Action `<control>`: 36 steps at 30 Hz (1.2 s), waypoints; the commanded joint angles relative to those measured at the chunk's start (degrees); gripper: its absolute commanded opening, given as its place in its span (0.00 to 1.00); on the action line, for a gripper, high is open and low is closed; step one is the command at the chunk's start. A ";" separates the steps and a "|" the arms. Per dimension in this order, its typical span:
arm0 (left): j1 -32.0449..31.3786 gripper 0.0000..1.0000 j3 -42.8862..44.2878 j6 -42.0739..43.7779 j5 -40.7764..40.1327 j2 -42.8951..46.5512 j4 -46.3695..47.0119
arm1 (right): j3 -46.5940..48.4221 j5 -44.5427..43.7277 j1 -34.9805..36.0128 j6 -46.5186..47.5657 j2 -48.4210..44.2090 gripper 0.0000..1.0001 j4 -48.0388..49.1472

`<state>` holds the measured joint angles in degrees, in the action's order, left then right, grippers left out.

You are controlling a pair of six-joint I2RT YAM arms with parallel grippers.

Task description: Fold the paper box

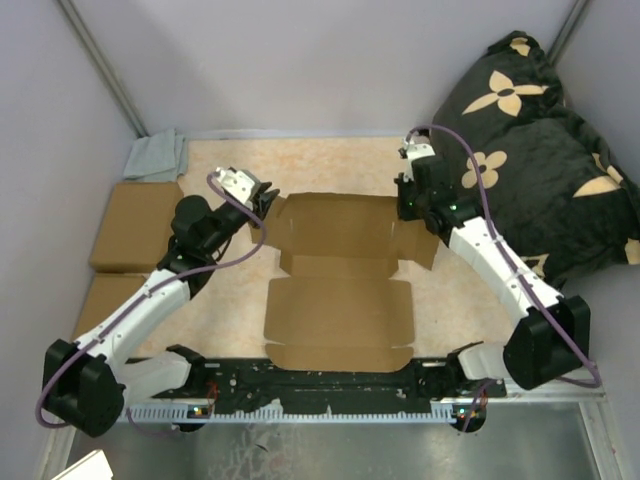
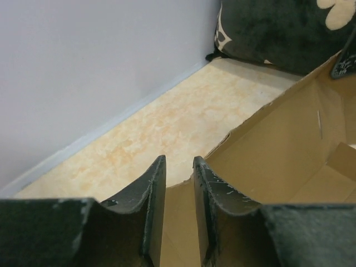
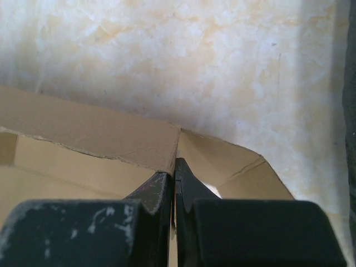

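The paper box point(image 1: 340, 315) is a brown die-cut blank lying open in the middle of the table, with its far panel raised between my two grippers. My left gripper point(image 1: 265, 200) is at the far panel's left end. In the left wrist view point(image 2: 179, 167) its jaws stand a narrow gap apart, and the box's point(image 2: 278, 150) flap edge shows in that gap. My right gripper point(image 1: 407, 207) is at the right end. In the right wrist view point(image 3: 175, 167) it is pinched shut on the thin upright wall of the box point(image 3: 94, 133) at a corner fold.
Two ready-made brown boxes point(image 1: 135, 225) point(image 1: 100, 300) lie along the left wall, with a grey cloth point(image 1: 157, 157) in the far left corner. A black flowered cushion point(image 1: 530, 140) fills the far right, close behind the right arm. It also shows in the left wrist view point(image 2: 278, 28).
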<state>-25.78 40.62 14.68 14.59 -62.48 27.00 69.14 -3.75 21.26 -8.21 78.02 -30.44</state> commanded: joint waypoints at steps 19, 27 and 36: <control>-2.37 0.29 7.42 -20.50 -1.31 7.04 -35.43 | -25.86 -19.78 8.44 -8.39 -17.46 0.00 33.62; -3.25 0.28 7.59 -19.13 -3.27 7.18 -35.97 | -27.55 -19.28 8.58 -9.67 -19.04 0.00 35.71; -8.05 0.27 14.95 -18.53 -9.46 0.10 -41.41 | -27.39 -19.47 8.71 -10.34 -18.71 0.00 34.96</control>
<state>-31.66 51.86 -4.25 9.13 -61.54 -11.73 40.86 -21.23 29.52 -17.04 60.58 0.82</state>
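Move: The left hand, barely open, hovers by the far wall's left corner, which is about 3 cm to its right, 1 cm ahead and some 6 cm below; the left side flap lies about 5 cm back, 1 cm left and 10 cm down. The right hand already grips the far wall's right corner between its tips; the left corner is some 25 cm to its left, about 1 cm farther out at much the same height, and the right side flap hangs roughly 7 cm back, 3 cm right and 5 cm lower. The left hand draws back about 5 cm and sinks about 6 cm, its slightly open fingers tipping some 35 degrees from level to point down at the far wall's left corner, and at the end it edges right and a little forward, close to the corner without a visible grip. Meanwhile the right hand keeps its pinch on the right corner and pulls the wall back about 2 cm, its fingers tilting up some 20 degrees and swinging slightly clockwise. ##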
